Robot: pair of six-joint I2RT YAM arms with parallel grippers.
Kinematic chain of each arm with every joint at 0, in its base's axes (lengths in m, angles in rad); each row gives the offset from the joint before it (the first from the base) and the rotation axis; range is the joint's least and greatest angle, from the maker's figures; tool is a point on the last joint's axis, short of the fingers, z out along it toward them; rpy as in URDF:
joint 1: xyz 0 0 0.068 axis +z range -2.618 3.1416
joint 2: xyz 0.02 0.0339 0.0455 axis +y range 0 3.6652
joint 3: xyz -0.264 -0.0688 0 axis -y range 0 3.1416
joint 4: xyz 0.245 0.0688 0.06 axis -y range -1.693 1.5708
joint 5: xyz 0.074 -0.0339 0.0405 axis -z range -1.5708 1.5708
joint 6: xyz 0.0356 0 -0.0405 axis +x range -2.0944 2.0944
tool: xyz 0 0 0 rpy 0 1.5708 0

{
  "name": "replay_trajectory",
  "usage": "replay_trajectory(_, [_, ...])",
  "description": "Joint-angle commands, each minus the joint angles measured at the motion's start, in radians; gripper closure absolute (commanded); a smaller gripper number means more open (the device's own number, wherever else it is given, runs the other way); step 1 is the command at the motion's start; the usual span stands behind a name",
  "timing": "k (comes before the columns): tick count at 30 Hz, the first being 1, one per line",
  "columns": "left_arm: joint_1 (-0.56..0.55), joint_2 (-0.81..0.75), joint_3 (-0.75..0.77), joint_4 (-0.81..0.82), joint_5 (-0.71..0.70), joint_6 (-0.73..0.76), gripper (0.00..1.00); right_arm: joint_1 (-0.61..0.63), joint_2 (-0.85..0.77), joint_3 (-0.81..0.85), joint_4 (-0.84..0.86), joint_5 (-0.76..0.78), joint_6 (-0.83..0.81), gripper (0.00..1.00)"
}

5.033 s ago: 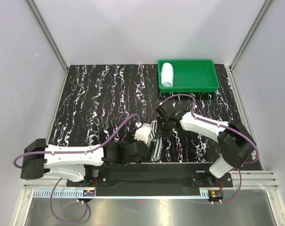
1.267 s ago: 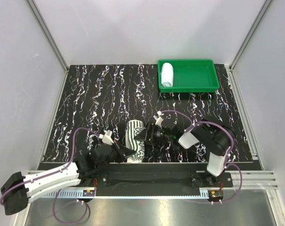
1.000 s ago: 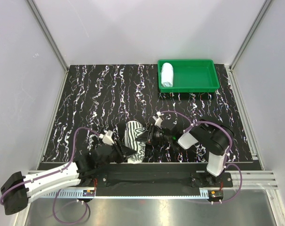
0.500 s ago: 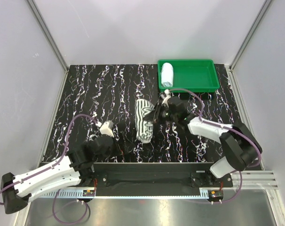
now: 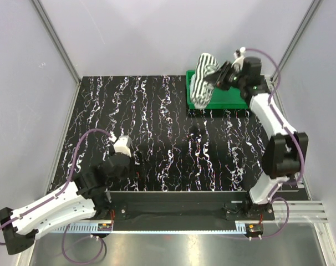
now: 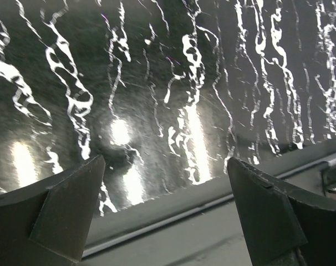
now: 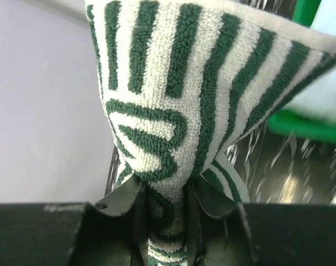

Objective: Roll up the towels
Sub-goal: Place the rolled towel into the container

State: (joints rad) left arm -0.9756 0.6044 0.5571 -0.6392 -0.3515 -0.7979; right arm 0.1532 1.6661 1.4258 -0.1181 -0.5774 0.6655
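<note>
The striped towel (image 5: 202, 81), rolled up, hangs in the air over the left end of the green tray (image 5: 234, 98). My right gripper (image 5: 218, 77) is shut on its side. In the right wrist view the fingers pinch a fold of the striped towel (image 7: 173, 83) at my right gripper (image 7: 165, 191). The pale blue towel (image 7: 330, 94) shows behind it, lying in the green tray (image 7: 301, 124); from the top it is hidden by the striped roll. My left gripper (image 5: 118, 162) sits low at the near left, and its jaws (image 6: 163, 160) stand wide open and hold nothing.
The black marbled table (image 5: 157, 122) reaches from the arm bases to the tray at the back right. Grey walls and metal posts close it in on three sides. The table's near edge and a rail (image 6: 212, 205) lie just below the left fingers.
My right arm has lifted the striped roll from the table's middle up and back to above the tray. The left gripper opened a little wider and shifted a little to the left.
</note>
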Motion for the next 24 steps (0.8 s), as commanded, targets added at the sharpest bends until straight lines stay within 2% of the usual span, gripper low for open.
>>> replay_trajectory(1, [0.031, 0.003, 0.050, 0.030, -0.012, 0.092, 0.01, -0.076, 0.175, 0.255, -0.037, -0.150, -0.044, 0.87])
replay_trajectory(5, [0.061, 0.008, 0.050, 0.059, 0.037, 0.114, 0.01, -0.147, 0.363, 0.430, 0.020, -0.252, -0.001, 0.87])
replay_trajectory(6, [0.066, 0.008, 0.046, 0.073, 0.048, 0.121, 0.01, -0.197, 0.401, 0.461, 0.031, -0.269, 0.008, 0.87])
replay_trajectory(10, [0.084, 0.026, 0.015, 0.110, 0.089, 0.129, 0.01, -0.234, 0.616, 0.620, 0.072, -0.360, 0.046, 0.87])
replay_trajectory(12, [0.092, 0.050, 0.001, 0.133, 0.115, 0.132, 0.01, -0.241, 0.748, 0.734, 0.031, -0.371, 0.020, 0.87])
replay_trajectory(16, [0.127, 0.078, -0.016, 0.160, 0.154, 0.135, 0.01, -0.245, 0.978, 0.996, -0.171, -0.360, -0.067, 0.86])
replay_trajectory(19, [0.156, 0.089, -0.031, 0.184, 0.180, 0.141, 0.01, -0.247, 1.050, 1.082, -0.267, -0.299, -0.135, 0.86])
replay_trajectory(24, [0.192, 0.116, -0.055, 0.228, 0.233, 0.144, 0.01, -0.245, 1.087, 1.121, -0.383, -0.216, -0.242, 0.84])
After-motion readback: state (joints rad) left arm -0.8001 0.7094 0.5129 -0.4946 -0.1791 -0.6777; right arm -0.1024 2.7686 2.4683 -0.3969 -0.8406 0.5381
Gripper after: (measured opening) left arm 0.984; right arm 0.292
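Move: The free spot in the container, just right of the rolled white towel, lies about 18 cm ahead of the right hand, 9 cm to its right and 23 cm below; this hand already holds the rolled striped towel. The white towel lies some 18 cm ahead and 1 cm left of the hand, the container's middle about 17 cm ahead and 13 cm right, both also well below. From the empty left hand, the spot is roughly 46 cm ahead, 45 cm right and 10 cm lower. Carry the striped towel with the right gripper about 20 cm forward and 10 cm to the right over the container, rising slightly at first, then lower it some 22 cm into the space beside the white towel, tipping the fingers about 15 degrees further down. Keep the pinch shut throughout. Ease the open, empty left gripper a couple of centimetres forward and down. ##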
